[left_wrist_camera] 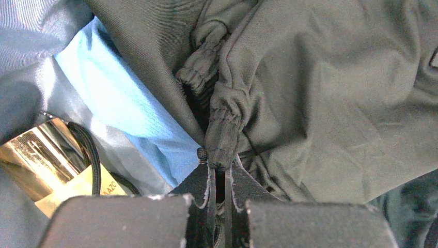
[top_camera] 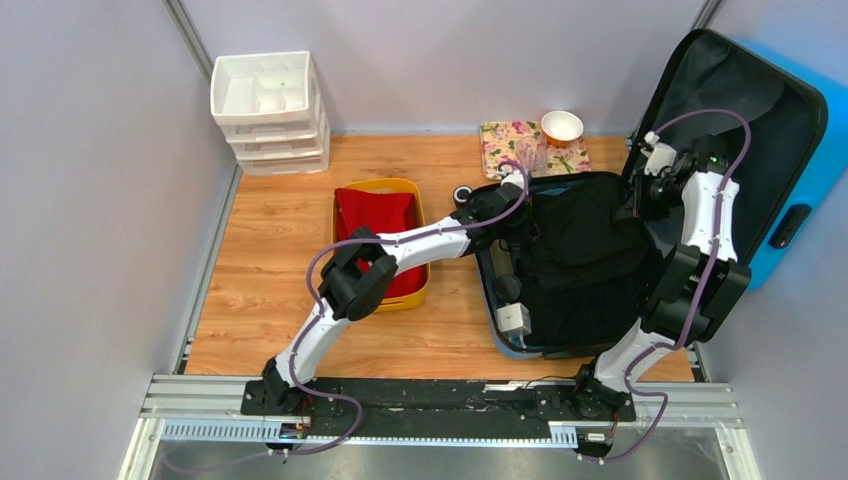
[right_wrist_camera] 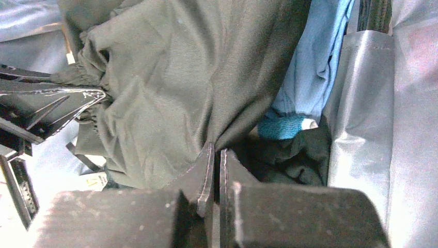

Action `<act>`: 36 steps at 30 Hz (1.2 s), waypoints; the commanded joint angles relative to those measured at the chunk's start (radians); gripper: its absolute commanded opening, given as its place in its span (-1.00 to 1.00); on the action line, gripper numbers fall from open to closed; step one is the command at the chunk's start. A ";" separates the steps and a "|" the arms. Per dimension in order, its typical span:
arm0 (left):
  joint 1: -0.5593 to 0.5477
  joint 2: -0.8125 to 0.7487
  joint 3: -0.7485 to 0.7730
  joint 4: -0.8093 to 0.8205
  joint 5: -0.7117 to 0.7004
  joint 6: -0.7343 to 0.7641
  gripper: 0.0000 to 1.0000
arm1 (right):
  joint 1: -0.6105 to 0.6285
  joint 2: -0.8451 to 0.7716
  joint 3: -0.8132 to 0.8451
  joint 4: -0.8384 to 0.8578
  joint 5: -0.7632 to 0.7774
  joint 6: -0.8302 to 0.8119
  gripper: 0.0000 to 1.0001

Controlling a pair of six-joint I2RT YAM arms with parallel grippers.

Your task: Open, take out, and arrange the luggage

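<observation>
The luggage [top_camera: 800, 150], a bright-blue hard-shell suitcase, lies open at the right with its lid leaning on the wall. A dark grey garment [top_camera: 580, 240] fills the lower half. My left gripper [top_camera: 505, 205] is at the garment's left end. In the left wrist view the gripper [left_wrist_camera: 221, 168] is shut on a gathered elastic hem of the garment [left_wrist_camera: 320, 93]. My right gripper [top_camera: 640, 195] is at the garment's right end. In the right wrist view that gripper [right_wrist_camera: 217, 152] is shut on a fold of the garment [right_wrist_camera: 181, 77].
A light blue cloth [left_wrist_camera: 139, 119] lies under the garment, beside a shiny gold item [left_wrist_camera: 36, 160] with a black cord. A yellow tub [top_camera: 424, 240] holding red cloth stands left of the suitcase. White drawers [top_camera: 268, 110], a floral tray [top_camera: 505, 145] and a bowl [top_camera: 562, 126] stand at the back.
</observation>
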State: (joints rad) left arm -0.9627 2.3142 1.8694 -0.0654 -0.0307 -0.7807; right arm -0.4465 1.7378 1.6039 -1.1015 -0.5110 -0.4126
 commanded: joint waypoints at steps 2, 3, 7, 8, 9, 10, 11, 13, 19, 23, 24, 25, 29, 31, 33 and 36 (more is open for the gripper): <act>-0.021 -0.098 0.063 0.047 0.009 0.078 -1.00 | 0.005 -0.090 0.047 -0.023 -0.078 0.021 -1.00; -0.019 -0.102 0.065 0.044 0.009 0.089 -1.00 | 0.005 -0.101 0.048 -0.027 -0.086 0.023 -1.00; -0.018 -0.133 0.073 0.012 -0.009 0.135 -1.00 | 0.005 -0.132 0.053 -0.043 -0.109 0.032 -1.00; -0.019 -0.147 0.076 -0.003 -0.008 0.147 -1.00 | 0.005 -0.138 0.054 -0.050 -0.112 0.032 -1.00; -0.019 -0.156 0.076 -0.008 -0.011 0.173 -1.00 | 0.006 -0.144 0.056 -0.049 -0.115 0.035 -1.00; -0.019 -0.164 0.076 -0.013 -0.009 0.185 -1.00 | 0.006 -0.158 0.057 -0.049 -0.116 0.046 -1.00; -0.019 -0.179 0.077 -0.023 -0.011 0.198 -1.00 | 0.008 -0.164 0.059 -0.043 -0.118 0.052 -1.00; -0.022 -0.190 0.082 -0.039 -0.009 0.230 -1.00 | 0.009 -0.181 0.060 -0.035 -0.113 0.073 -1.00; -0.021 -0.213 0.079 -0.097 -0.009 0.227 -1.00 | 0.015 -0.198 0.062 -0.015 -0.090 0.107 -1.00; -0.021 -0.214 0.028 -0.134 -0.015 0.189 -1.00 | 0.019 -0.173 0.045 -0.005 -0.057 0.103 -1.00; -0.019 -0.213 0.017 -0.140 -0.017 0.179 -1.00 | 0.017 -0.167 0.041 -0.004 -0.038 0.097 -1.00; -0.021 -0.208 -0.001 -0.152 -0.017 0.173 -1.00 | 0.017 -0.161 0.031 -0.003 -0.029 0.090 -1.00; -0.013 -0.200 -0.029 -0.177 0.006 0.146 -1.00 | 0.017 -0.138 0.008 -0.004 0.009 0.067 -1.00; -0.011 -0.205 -0.023 -0.168 0.008 0.159 -1.00 | 0.017 -0.138 0.010 -0.015 -0.009 0.064 -1.00; -0.010 -0.211 -0.010 -0.154 0.002 0.196 -1.00 | 0.017 -0.147 0.017 -0.029 -0.065 0.067 -1.00; -0.007 -0.225 0.049 -0.142 -0.015 0.256 -1.00 | 0.022 -0.179 0.050 -0.040 -0.142 0.083 -1.00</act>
State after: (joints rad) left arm -0.9737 2.1696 1.8404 -0.2447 -0.0284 -0.6018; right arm -0.4294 1.6127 1.6009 -1.1568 -0.5385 -0.3359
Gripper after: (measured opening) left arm 0.033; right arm 0.023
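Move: Both hands already pinch the black clothes in the open suitcase. The yellow box with the red clothes lies about 33 cm to the left hand's left, level in reach and some 7 cm lower. From the same hand the white box is about 17 cm back, 3 cm left, 5 cm below, and the round black thing 11 cm back, 5 cm left, also 5 cm below. From the right hand the yellow box is some 54 cm left, 6 cm back, 13 cm lower. Up together, both hands raise their pinched edges of the black clothes some 6 to 7 cm, then dip again to finish about 4 cm above where they began, having drifted 2 to 3 cm left and about 2 cm back. The fingers stay shut on the cloth throughout; the left hand's fingertips tip up by roughly 10 degrees, then partly return. ##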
